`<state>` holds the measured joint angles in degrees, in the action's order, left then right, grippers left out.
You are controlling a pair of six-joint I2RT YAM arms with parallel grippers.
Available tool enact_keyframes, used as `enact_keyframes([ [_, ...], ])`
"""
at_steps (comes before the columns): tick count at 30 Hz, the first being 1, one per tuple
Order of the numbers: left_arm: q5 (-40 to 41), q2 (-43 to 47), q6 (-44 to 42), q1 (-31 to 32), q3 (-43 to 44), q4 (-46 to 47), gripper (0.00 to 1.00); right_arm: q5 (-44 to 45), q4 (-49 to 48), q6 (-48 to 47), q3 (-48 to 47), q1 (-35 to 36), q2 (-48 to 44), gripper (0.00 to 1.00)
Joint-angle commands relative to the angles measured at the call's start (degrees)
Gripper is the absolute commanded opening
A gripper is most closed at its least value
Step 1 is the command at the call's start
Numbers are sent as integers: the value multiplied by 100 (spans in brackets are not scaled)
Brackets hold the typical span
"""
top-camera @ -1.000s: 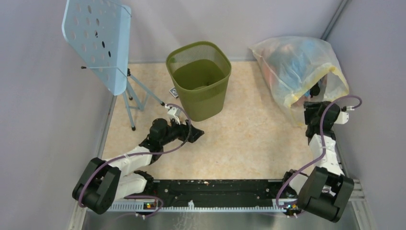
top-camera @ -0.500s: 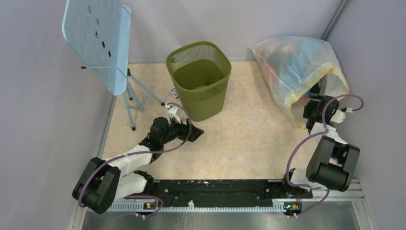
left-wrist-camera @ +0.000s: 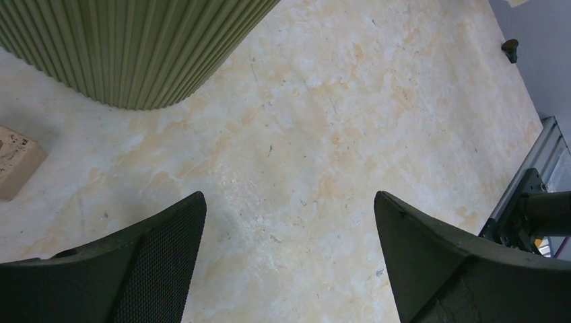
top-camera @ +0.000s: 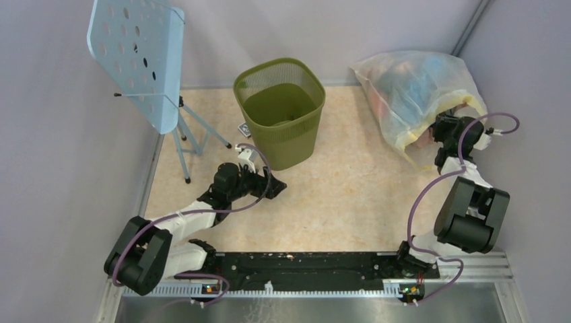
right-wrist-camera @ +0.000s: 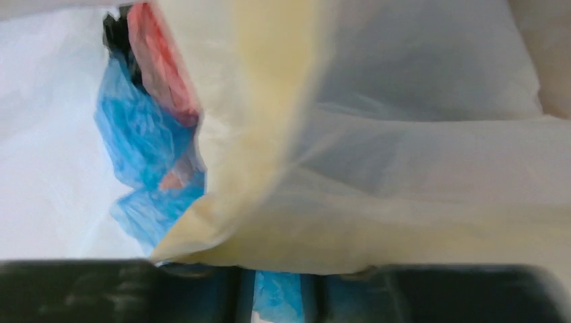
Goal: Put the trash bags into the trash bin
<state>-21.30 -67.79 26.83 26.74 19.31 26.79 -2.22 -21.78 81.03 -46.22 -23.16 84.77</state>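
Observation:
The olive-green mesh trash bin [top-camera: 279, 111] stands upright at the back centre; its ribbed base [left-wrist-camera: 135, 47] fills the top left of the left wrist view. My left gripper [top-camera: 273, 188] [left-wrist-camera: 289, 215] hovers low over the floor just in front of the bin, open and holding nothing. My right gripper [top-camera: 441, 129] reaches into the mouth of the yellowish-clear stuffed bag [top-camera: 404, 87]. In the right wrist view, the bag's yellowish film [right-wrist-camera: 404, 168] drapes over my fingers. Crinkly light-blue trash bag plastic [right-wrist-camera: 145, 141] lies inside, and a fold sits pinched in my right gripper [right-wrist-camera: 279, 286].
A light-blue perforated music stand [top-camera: 138, 60] on tripod legs [top-camera: 192, 134] stands at the back left. A small block [top-camera: 244, 129] [left-wrist-camera: 17, 161] lies by the bin's left side. Grey walls close in on the left, back and right.
My right arm has stretched forward, carrying the gripper deeper into the stuffed bag's mouth, and its jaws have narrowed onto blue plastic. The left arm has barely shifted.

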Motion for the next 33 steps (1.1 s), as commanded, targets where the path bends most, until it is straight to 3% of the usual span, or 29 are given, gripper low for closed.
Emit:
enact_keyframes([
  [1, 118, -8, -145, 31, 213, 50, 99, -203, -255, -253, -246, 31, -144, 8],
  [3, 140, -7, -158, 32, 213, 46, 99, -230, -32, -369, -279, 30, -300, 0],
  [7, 158, 16, -177, 29, 213, 23, 99, -122, 738, -1181, -397, 38, -930, 0],
  [14, 201, 112, -196, 33, 179, -7, 99, 1297, 1878, -2007, -232, 26, -2653, 0],
  [19, 181, 115, -187, 36, 203, -28, 99, 1696, 2576, -2815, -730, 22, -3348, 0],
  [22, 254, 150, -203, 44, 225, -116, 99, 1322, 2807, -3416, -1154, 24, -3635, 0],
  [28, 372, 337, -257, 48, 166, -144, 99, -1018, 3114, -3773, -1532, 189, -3979, 0],
  [31, 356, 383, -253, 50, 128, -98, 99, -1728, 3326, -3933, -1699, 819, -3950, 0],
  [33, 352, 383, -272, 50, 109, -63, 99, -1913, 3377, -4162, -1769, 1656, -3881, 0],
])
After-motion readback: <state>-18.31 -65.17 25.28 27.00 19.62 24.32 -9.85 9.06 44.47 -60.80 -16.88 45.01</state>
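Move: The blue bag lies right at the right hand's half-closed fingers, about 1 cm ahead and 2 cm below, inside the mouth of the large clear bag, whose middle is some 7 cm ahead, 9 cm left and 5 cm lower. The bin stands roughly 43 cm left, about level with that hand. From the left hand, the blue bag is some 20 cm ahead, 50 cm right and 8 cm higher. Right hand pinches the blue bag, pulls it about 23 cm up and 14 back, then left, rolling left-side-down. ##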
